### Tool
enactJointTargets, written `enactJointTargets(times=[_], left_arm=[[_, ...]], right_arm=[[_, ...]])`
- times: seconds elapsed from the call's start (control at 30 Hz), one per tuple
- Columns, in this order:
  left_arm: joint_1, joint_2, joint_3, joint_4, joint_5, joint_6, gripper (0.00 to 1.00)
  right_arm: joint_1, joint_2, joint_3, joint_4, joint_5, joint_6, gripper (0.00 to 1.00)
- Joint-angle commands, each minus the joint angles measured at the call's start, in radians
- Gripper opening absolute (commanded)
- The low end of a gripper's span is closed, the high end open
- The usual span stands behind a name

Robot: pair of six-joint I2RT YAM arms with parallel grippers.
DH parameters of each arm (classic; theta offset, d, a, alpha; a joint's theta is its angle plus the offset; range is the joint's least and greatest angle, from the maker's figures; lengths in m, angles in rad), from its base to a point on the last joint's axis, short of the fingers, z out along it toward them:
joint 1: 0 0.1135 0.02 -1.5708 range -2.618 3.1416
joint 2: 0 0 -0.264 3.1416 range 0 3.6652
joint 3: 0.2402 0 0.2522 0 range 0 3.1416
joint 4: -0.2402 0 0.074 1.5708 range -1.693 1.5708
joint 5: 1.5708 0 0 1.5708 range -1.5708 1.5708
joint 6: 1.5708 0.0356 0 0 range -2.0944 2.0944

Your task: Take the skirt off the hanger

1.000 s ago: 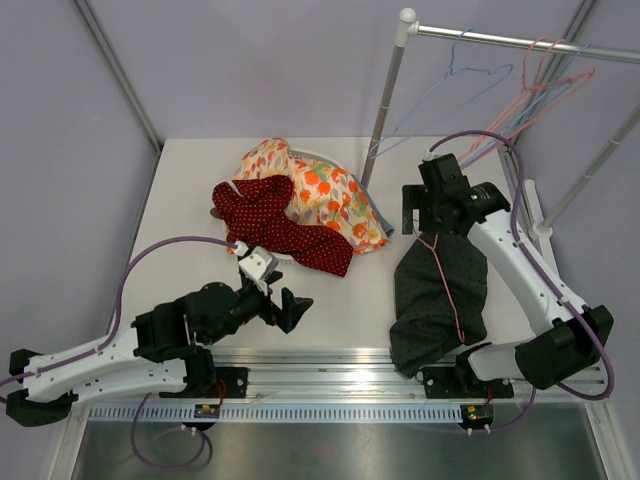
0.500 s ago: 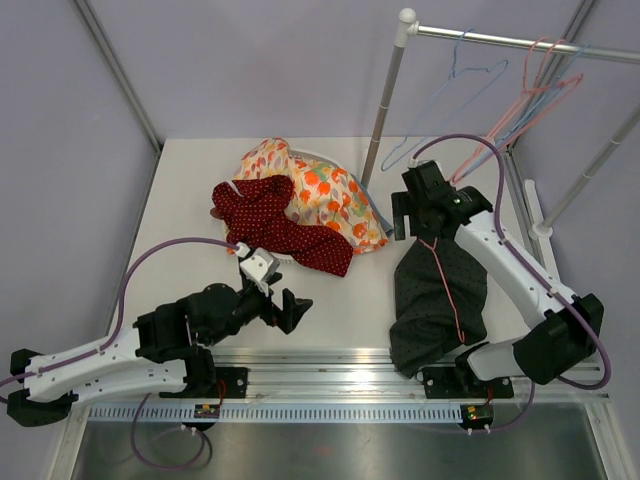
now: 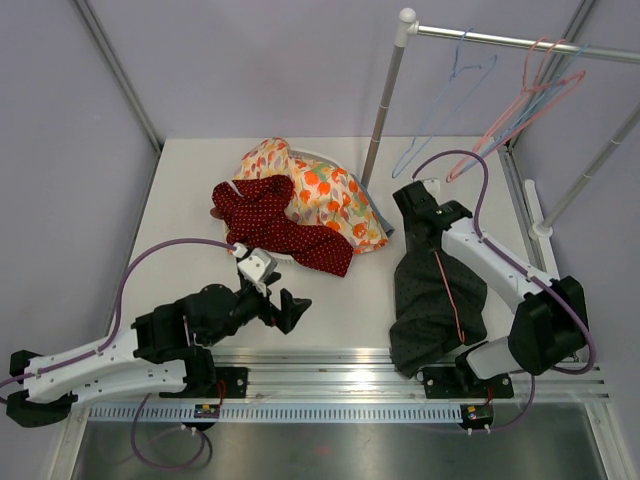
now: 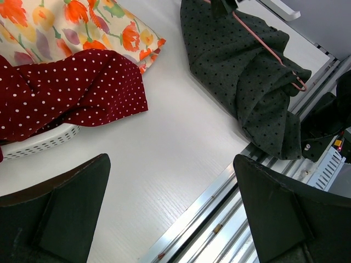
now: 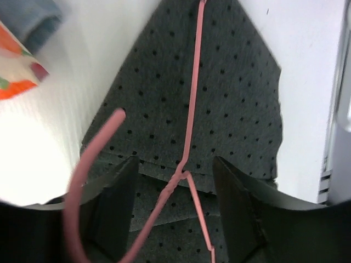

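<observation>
A dark grey dotted skirt (image 3: 440, 300) lies on the table at the right, still on a pink wire hanger (image 3: 447, 290). My right gripper (image 3: 412, 205) is open at the skirt's top end. In the right wrist view the hanger's twisted neck (image 5: 181, 178) sits between the open fingers (image 5: 118, 203), and the hook (image 5: 82, 181) curves off to the left over the skirt (image 5: 230, 98). My left gripper (image 3: 287, 306) is open and empty near the front rail. It looks across at the skirt (image 4: 247, 82) and hanger (image 4: 269, 49).
A white basket (image 3: 262, 258) at mid table holds a red dotted cloth (image 3: 275, 225) and a floral cloth (image 3: 320, 195). A clothes rail (image 3: 500, 40) with spare wire hangers (image 3: 520, 95) stands at the back right, its post (image 3: 385, 100) close to the right arm.
My right gripper has moved left and toward the table, onto the top of the skirt and hanger neck. The left arm has not moved.
</observation>
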Motion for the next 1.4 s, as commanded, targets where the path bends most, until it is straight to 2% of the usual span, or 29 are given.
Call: enactJointTargets(times=[0.0, 0.07, 0.1, 0.13, 0.2, 0.5, 0.73, 0.8, 0.9, 1.03, 1.07, 1.17, 1.37], left_arm=[[-0.003, -0.017, -0.006, 0.058, -0.028, 0.000, 0.99], [-0.006, -0.018, -0.008, 0.063, -0.028, 0.002, 0.99], [-0.006, -0.020, -0.009, 0.063, -0.028, 0.003, 0.99], [-0.009, -0.014, -0.011, 0.063, -0.028, 0.003, 0.99], [-0.008, -0.008, -0.008, 0.061, -0.028, 0.003, 0.99], [-0.011, -0.006, -0.006, 0.055, -0.039, -0.001, 0.99], [-0.011, 0.041, 0.031, 0.078, -0.046, 0.024, 0.99], [-0.011, 0.083, 0.053, 0.171, -0.019, 0.052, 0.99], [-0.009, 0.234, 0.107, 0.329, 0.052, 0.107, 0.99], [0.006, 0.446, 0.204, 0.526, 0.180, 0.182, 0.99], [0.035, 0.521, 0.219, 0.595, 0.260, 0.186, 0.99], [0.092, 0.627, 0.250, 0.718, 0.415, 0.181, 0.99], [0.121, 0.704, 0.232, 0.817, 0.513, 0.149, 0.99]], right_arm=[[0.004, -0.081, -0.113, 0.094, 0.051, 0.097, 0.62], [0.004, -0.118, -0.168, 0.125, 0.040, 0.111, 0.49], [0.004, -0.128, -0.180, 0.145, 0.048, 0.124, 0.28], [0.006, -0.138, -0.188, 0.152, 0.052, 0.126, 0.15], [0.004, -0.164, -0.196, 0.156, 0.077, 0.134, 0.00], [0.006, -0.283, -0.134, 0.145, 0.118, 0.085, 0.00], [0.006, -0.425, 0.023, 0.035, 0.001, 0.109, 0.00], [0.006, -0.443, 0.105, -0.016, -0.096, 0.118, 0.00], [0.007, -0.466, 0.191, -0.050, -0.255, 0.137, 0.00], [0.006, -0.517, 0.249, -0.052, -0.452, 0.160, 0.00], [0.007, -0.530, 0.274, -0.055, -0.511, 0.166, 0.00], [0.006, -0.555, 0.324, -0.087, -0.582, 0.186, 0.00], [0.006, -0.590, 0.396, -0.130, -0.622, 0.200, 0.00]])
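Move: The neck of the pink hanger, lying on the dark green skirt, is some 3 cm back, 2 cm right and 3 cm below the right hand; the skirt's middle is about 11 cm back, straight behind and 5 cm down. The floral garment lies roughly 9 cm ahead and 28 cm left of that hand, near table level. From the left hand, the skirt's middle is about 32 cm right, 6 cm ahead and 13 cm below; the red dotted garment is some 22 cm ahead, 5 cm left and 11 cm below. The right hand dips about 3 cm down and back, shuts its fingers on the pink hanger, then lifts it some 26 cm, slowly then fast, drifting back and left while the wrist swings the fingers up and to the left by roughly 50 degrees. Late in the lift the left hand, wide open and turning clockwise, sweeps about 17 cm right and a little forward towards the rising skirt, ending close beside the cloth without closing. ##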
